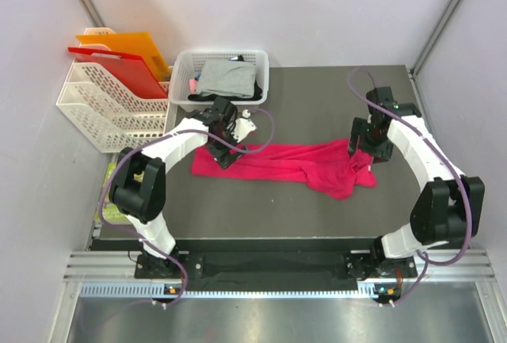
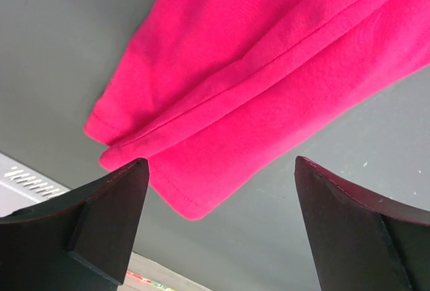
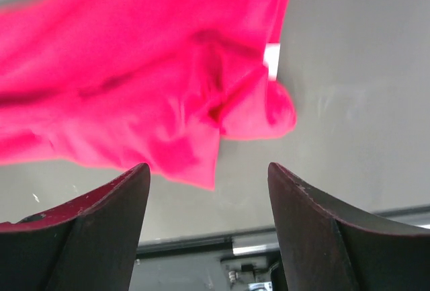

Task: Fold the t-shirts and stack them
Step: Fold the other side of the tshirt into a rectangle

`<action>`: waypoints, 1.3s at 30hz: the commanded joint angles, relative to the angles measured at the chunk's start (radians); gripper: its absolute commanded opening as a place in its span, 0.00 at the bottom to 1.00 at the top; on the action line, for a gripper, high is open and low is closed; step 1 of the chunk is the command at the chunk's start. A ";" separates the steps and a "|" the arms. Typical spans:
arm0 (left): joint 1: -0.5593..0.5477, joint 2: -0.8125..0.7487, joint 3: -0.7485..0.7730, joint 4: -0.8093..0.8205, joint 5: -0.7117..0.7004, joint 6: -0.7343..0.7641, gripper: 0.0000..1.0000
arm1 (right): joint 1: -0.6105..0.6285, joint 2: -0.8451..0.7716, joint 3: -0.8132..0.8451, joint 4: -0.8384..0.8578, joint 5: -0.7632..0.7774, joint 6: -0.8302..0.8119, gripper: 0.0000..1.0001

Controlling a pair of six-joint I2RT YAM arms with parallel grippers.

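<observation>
A bright pink-red t-shirt (image 1: 285, 165) lies stretched in a long band across the dark table, flat at its left end and bunched at its right end (image 1: 348, 175). My left gripper (image 1: 224, 139) hovers over the shirt's left end (image 2: 255, 76), open, with nothing between its fingers. Over the right end (image 3: 148, 82) my right gripper (image 1: 366, 143) is open too, and the cloth lies free below it. A grey t-shirt (image 1: 226, 76) and a black one (image 1: 255, 89) lie in the white basket (image 1: 184, 70) at the back.
A white rack (image 1: 103, 109) at the back left holds an orange folder (image 1: 135, 48) and a red folder (image 1: 119, 70). Beyond the shirt's right end runs the table's right edge (image 1: 420, 109). Cables loop from both arms over the table.
</observation>
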 commanded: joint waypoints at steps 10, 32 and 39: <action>0.000 0.024 -0.064 0.052 -0.037 -0.028 0.92 | 0.001 0.134 -0.155 0.120 -0.070 0.004 0.64; 0.004 -0.071 -0.265 0.141 -0.138 -0.022 0.91 | 0.002 0.225 -0.054 0.135 -0.125 0.004 0.25; 0.011 -0.078 -0.274 0.150 -0.158 -0.008 0.91 | -0.024 0.249 -0.005 0.140 -0.093 0.000 0.01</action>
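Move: The near edge of the pink t-shirt, close to its left end, is about 5 cm back from my left hand, 5 cm to its left and 6 cm below; the shirt's near-left corner sits some 4 cm farther left along that edge, and the white basket is about 23 cm ahead and 3 cm left of this hand. For my right hand, the bunched fold is roughly 1 cm ahead, 2 cm left and 8 cm below, with the white tag about 5 cm right of that fold and 1 cm farther out. I dip my right hand down and back by some 7 and 4 cm, sweep it about 5 cm forward again, drifting slightly left over the cloth, then stop and shut its fingers, pinching the bunched fold. Meanwhile I lower my left hand about 5 cm, easing it back and left towards the shirt's near edge, and hold it there wide open with the edge between its fingers. ##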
